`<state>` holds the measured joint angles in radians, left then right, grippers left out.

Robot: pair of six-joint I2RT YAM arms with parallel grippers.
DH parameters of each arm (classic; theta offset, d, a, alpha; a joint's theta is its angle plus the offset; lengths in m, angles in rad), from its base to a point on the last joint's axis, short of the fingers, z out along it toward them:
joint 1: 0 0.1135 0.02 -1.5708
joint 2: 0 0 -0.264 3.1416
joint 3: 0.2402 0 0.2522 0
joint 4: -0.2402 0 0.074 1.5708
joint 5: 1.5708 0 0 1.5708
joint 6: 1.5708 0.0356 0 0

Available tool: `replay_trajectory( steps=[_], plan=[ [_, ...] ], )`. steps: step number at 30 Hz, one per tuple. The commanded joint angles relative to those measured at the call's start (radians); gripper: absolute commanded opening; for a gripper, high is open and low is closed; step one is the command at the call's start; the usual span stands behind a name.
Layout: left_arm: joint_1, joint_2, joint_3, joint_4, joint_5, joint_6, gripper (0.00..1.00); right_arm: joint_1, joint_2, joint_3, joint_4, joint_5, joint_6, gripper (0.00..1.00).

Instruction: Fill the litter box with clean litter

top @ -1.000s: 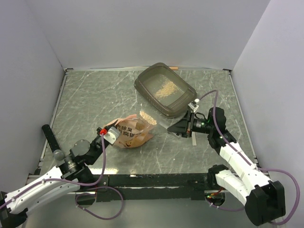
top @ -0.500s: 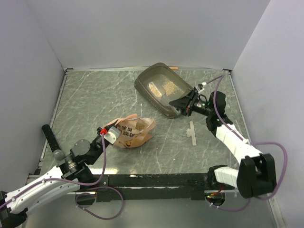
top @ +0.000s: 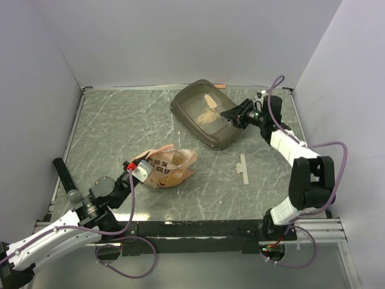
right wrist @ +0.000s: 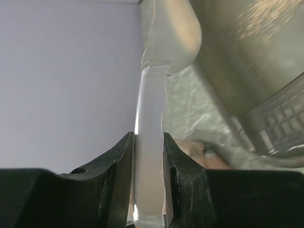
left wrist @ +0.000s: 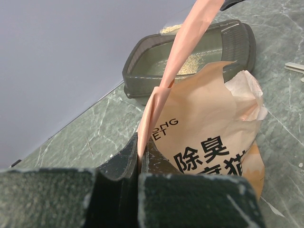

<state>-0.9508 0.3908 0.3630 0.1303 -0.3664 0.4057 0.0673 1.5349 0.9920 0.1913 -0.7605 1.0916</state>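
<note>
The grey-brown litter box point(top: 225, 137) stands at the back of the table, right of centre, with a patch of pale clean litter point(top: 207, 118) inside; the left wrist view also has the litter box point(left wrist: 142, 64) and clean litter point(left wrist: 191, 61). My right gripper point(top: 228, 113) reaches over the box's right rim. In its wrist view the right gripper point(right wrist: 148, 137) is shut on the handle of a translucent scoop point(right wrist: 151, 104) beside the litter box point(right wrist: 237, 71). My left gripper point(top: 137, 170) is shut on an edge of the orange-pink printed bag point(top: 169, 167). Up close, the left gripper point(left wrist: 141, 154) pinches the bag point(left wrist: 213, 128).
A small white strip point(top: 243, 168) lies on the marbled table right of the bag; it shows at the edge of the left wrist view as the strip point(left wrist: 294, 67). Grey walls close off the back and both sides.
My right arm has swung back to the litter box's right rim, carrying the scoop. The litter patch in the box has shifted. The left arm and bag stayed still.
</note>
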Motion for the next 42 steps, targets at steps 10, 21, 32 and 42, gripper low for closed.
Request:
replay_trajectory(
  steps=[10, 21, 32, 42],
  plan=[
    [-0.003, 0.002, 0.037, 0.115, -0.032, -0.013, 0.01, 0.015, 0.168, 0.442, -0.817, 0.309, -0.654, 0.0],
    [-0.003, 0.006, 0.044, 0.106, -0.031, -0.016, 0.01, 0.284, 0.284, 0.858, -1.21, 0.758, -0.953, 0.0],
    [-0.005, 0.016, 0.044, 0.101, -0.019, -0.021, 0.01, 0.456, 0.279, 0.939, -1.345, 1.182, -1.058, 0.0],
    [-0.003, 0.029, 0.048, 0.092, 0.029, -0.021, 0.01, 0.511, -0.073, 0.758, -1.32, 0.735, -1.041, 0.0]
  ],
)
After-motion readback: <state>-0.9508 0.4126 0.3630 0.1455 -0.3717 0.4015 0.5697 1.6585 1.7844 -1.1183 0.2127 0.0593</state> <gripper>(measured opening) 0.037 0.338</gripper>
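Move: Just ahead and to the left of the right hand, which already holds the loaded scoop, lies the litter box: its middle is about 2 cm ahead, 6 cm left and 15 cm below. The litter bag stands some 22 cm back and 22 cm left of that hand; the white bracket lies about 20 cm back and 9 cm right. From the left hand, still gripping the bag, the box's middle is roughly 25 cm ahead, 26 cm right and 18 cm down. Tipping the scoop out over the litter box, the right hand rolls its left side down by some 85 degrees while dipping about 5 cm and drifting right, then bobs up and left with small side-to-side shifts. It finally draws back and up, ending about 6 cm nearer the base. Its fingers keep the scoop's handle gripped; the left hand goes on pinching the bag's edge. ##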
